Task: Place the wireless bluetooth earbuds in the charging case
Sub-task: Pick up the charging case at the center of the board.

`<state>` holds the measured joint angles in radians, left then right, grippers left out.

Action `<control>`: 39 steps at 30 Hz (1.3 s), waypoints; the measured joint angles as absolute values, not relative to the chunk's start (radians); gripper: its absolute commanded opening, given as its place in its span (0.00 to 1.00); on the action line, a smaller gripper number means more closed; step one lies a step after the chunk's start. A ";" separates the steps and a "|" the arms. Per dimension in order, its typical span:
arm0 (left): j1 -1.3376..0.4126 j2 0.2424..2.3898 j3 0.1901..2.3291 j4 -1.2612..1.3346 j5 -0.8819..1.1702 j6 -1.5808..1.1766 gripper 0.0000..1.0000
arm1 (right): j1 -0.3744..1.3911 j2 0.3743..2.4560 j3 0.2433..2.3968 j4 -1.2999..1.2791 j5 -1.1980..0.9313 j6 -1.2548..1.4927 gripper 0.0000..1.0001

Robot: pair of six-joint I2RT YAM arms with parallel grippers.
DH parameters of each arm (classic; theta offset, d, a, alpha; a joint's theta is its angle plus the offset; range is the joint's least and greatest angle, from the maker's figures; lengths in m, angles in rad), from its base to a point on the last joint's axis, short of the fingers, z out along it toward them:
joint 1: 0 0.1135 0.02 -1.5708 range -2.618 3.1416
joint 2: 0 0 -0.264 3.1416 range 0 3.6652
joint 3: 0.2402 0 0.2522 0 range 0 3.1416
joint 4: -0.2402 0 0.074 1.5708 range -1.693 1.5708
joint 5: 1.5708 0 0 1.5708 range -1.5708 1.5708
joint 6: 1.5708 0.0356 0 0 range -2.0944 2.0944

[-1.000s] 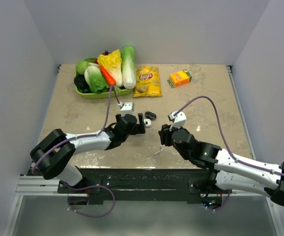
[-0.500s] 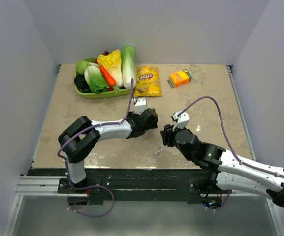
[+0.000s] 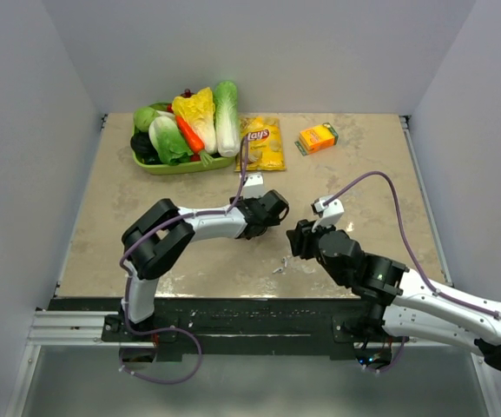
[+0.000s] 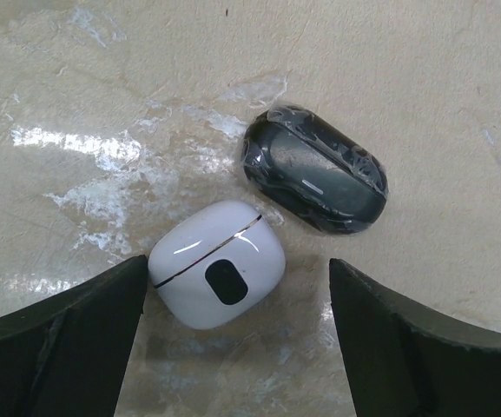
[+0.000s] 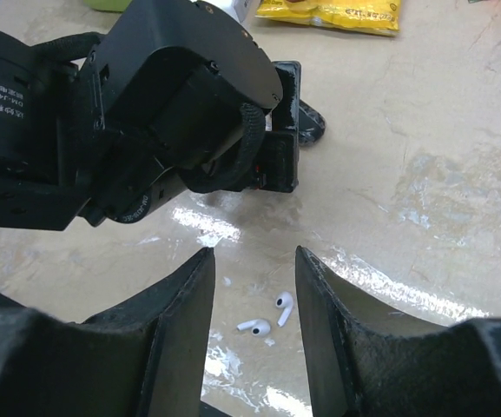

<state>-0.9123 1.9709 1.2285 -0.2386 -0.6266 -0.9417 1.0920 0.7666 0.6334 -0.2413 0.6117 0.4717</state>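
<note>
Two tiny white stemmed earbuds lie side by side on the table, also faint in the top view. My right gripper is open and empty, hovering well above them, fingers either side. The closed white charging case lies on the table beside a black oval case wrapped in film. My left gripper is open over the white case, whose left end is close to the left finger. In the top view the left gripper hides both cases.
A green tray of vegetables, a yellow chip bag and an orange box sit at the back. The left arm's wrist is close in front of my right gripper. A white speck lies near the earbuds.
My left gripper has moved a little right to a spot over the two cases. My right gripper has shifted slightly right and stays above the earbuds.
</note>
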 measured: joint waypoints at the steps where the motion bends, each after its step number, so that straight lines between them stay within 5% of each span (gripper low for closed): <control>1: -0.912 1.976 1.237 -0.248 -0.629 -0.947 0.88 | 1.092 0.763 0.633 -0.246 0.612 0.472 0.46; 14: -0.912 1.972 1.239 -0.294 -0.652 -1.011 0.91 | 1.092 0.750 0.634 -0.278 0.612 0.472 0.46; 20: -0.913 1.850 1.079 -0.273 -0.631 -1.010 0.89 | 1.092 0.737 0.633 -0.277 0.612 0.472 0.47; 24: -0.924 1.789 1.000 -0.242 -0.606 -1.007 0.69 | 1.092 0.739 0.633 -0.278 0.612 0.473 0.46; 27: -0.943 1.778 0.979 -0.206 -0.583 -1.000 0.46 | 1.092 0.739 0.633 -0.278 0.612 0.473 0.46; 31: -0.954 1.778 0.963 -0.145 -0.535 -0.984 0.00 | 1.092 0.739 0.633 -0.278 0.612 0.477 0.46; 39: -0.943 1.790 0.950 -0.060 -0.496 -0.957 0.00 | 1.092 0.724 0.634 -0.290 0.612 0.480 0.46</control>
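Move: The white charging case lies practically between the left hand's wide-open fingers, about 1 cm ahead and 1 cm left of the hand point and about 1 cm lower. The black case lies some 6 cm ahead and 3 cm to the right at that same low level; the loose white earbuds are roughly 12 cm back and 7 cm right. From the right hand, the white case is some 14 cm ahead, 12 cm left and 19 cm below. Fingers still spread and not gripping, the left hand slips off the white charging case, staying low over the table and sweeping back and left about 4 cm each way. It then swings right again by some 3.5 cm while the fingers close fully on nothing, the wrist rolling left side down by about 10 degrees, so the shut tips end behind the case, about 5 cm back from the start. ##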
